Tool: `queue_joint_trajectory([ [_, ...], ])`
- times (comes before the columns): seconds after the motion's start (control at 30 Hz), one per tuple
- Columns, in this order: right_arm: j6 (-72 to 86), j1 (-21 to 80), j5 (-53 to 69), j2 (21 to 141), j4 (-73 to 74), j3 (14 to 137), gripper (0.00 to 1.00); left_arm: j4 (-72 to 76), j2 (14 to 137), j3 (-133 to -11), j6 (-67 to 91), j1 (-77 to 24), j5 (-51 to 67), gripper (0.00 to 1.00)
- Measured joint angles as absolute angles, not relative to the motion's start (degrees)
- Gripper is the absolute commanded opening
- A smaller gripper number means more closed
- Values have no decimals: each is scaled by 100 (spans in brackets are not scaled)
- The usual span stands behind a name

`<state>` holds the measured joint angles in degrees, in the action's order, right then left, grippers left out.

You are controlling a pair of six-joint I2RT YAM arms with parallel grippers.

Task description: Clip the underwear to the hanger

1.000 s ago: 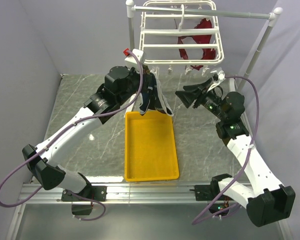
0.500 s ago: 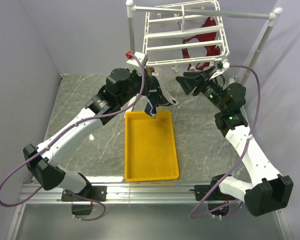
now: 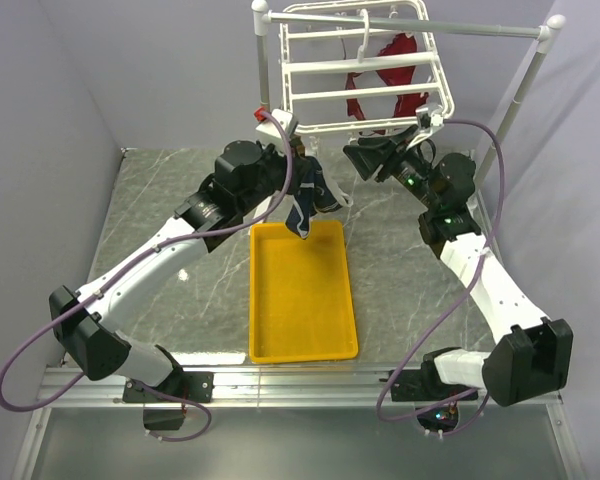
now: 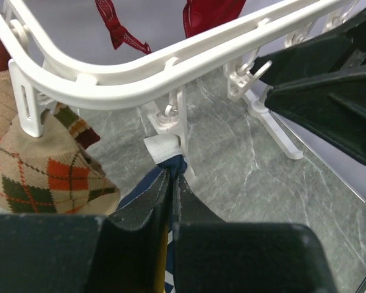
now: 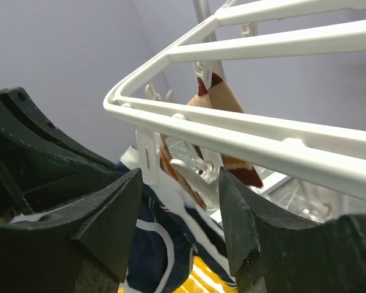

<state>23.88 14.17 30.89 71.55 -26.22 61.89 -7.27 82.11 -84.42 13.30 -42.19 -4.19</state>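
Observation:
The white hanger (image 3: 365,70) hangs from the stand's pole, its front rim (image 4: 128,67) just above my left gripper. That gripper (image 4: 172,183) is shut on the navy underwear (image 4: 171,160), and the white trim sits right under a dangling clip (image 4: 169,116). From above, the underwear (image 3: 305,200) droops from the left gripper (image 3: 298,162) over the tray's far end. My right gripper (image 5: 180,207) is open under the hanger rim (image 5: 232,137), with a white clip (image 5: 192,165) between its fingers and the underwear (image 5: 152,250) behind. From above it (image 3: 352,158) faces the left gripper.
A yellow tray (image 3: 300,300) lies on the marble table between the arms. A dark red garment (image 3: 390,75) hangs at the hanger's back. An argyle cloth (image 4: 43,165) is clipped to the left of the underwear. The stand's right pole (image 3: 520,85) slants beside my right arm.
My right gripper has moved up and left to the hanger's front rim. The hanger rocked and shifted. The left gripper has barely moved, still holding the underwear under the clips.

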Motion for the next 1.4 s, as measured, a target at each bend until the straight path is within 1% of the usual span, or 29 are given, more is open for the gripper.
queue_joint_trajectory([
  [0.17, 2453, 1494, 3085, 7293, -2749, 6305, 60, -690, 8215, -8322, 1323, -4217, -410, 9],
  [0.27, 2477, 1546, 3070, 7422, -2759, 6519, 52, -666, 8215, -8322, 1323, -4217, -392, 9],
  [0.3, 2480, 1566, 3052, 7470, -2762, 6587, 47, -668, 8215, -8322, 1323, -4215, -388, 9],
  [0.4, 2499, 1601, 2998, 7585, -2764, 6696, 38, -668, 8215, -8322, 1323, -4206, -388, 9],
  [0.5, 2528, 1601, 2998, 7653, -2692, 6751, 34, -666, 8213, -8313, 1321, -4185, -388, 10],
  [0.63, 2611, 1614, 3011, 7653, -2628, 6751, 28, -659, 8213, -8235, 1299, -4132, -388, 17],
  [0.67, 2635, 1614, 3026, 7653, -2609, 6751, 27, -652, 8213, -8204, 1295, -4121, -388, 23],
  [0.73, 2718, 1614, 3070, 7653, -2565, 6761, 23, -652, 8211, -8162, 1280, -4093, -388, 31],
  [0.8, 2808, 1614, 3100, 7653, -2517, 6796, 21, -615, 8180, -8082, 1271, -4066, -370, 40],
  [0.83, 2847, 1614, 3111, 7653, -2499, 6820, 20, -598, 8147, -8027, 1264, -4058, -362, 41],
  [0.9, 2939, 1616, 3133, 7653, -2482, 6882, 18, -495, 8025, -7839, 1247, -4038, -303, 50],
  [0.97, 3055, 1616, 3166, 7653, -2477, 6938, 18, -405, 7852, -7649, 1205, -4029, -257, 56],
  [1.1, 3288, 1616, 3234, 7660, -2453, 7022, 16, -64, 7413, -7317, 1011, -4025, -75, 58],
  [1.23, 3511, 1616, 3232, 7677, -2408, 7129, 15, 294, 7048, -7269, 882, -4021, 454, 60],
  [1.3, 3610, 1616, 3214, 7677, -2342, 7168, 14, 410, 7008, -7384, 873, -4073, 644, 59],
  [1.4, 3699, 1616, 3157, 7677, -2211, 7199, 13, 467, 7137, -7629, 869, -4248, 596, 55],
])
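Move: The left hand still pinches the underwear's edge at a front-rail clip, which sits roughly 2 cm ahead, 1 cm right and 2 cm above the fingers; the checkered sock hangs about 8 cm ahead, 3 cm left and 2 cm lower. The right hand's open fingers face the next clip, some 1 cm ahead, 3 cm left and 2 cm up from them. The underwear's clip lies about 5 cm left of that one, level with it fore and aft, 1 cm lower. Upward and left by a few centimetres, the right hand eases in under the front rail, closing its fingers partway and rolling about 10 degrees to pinch the next clip and keep squeezing it. The left hand sinks slightly, opens to let go of the underwear, then backs off about 5 cm and rises from the clip, its fingertips tilting up. ##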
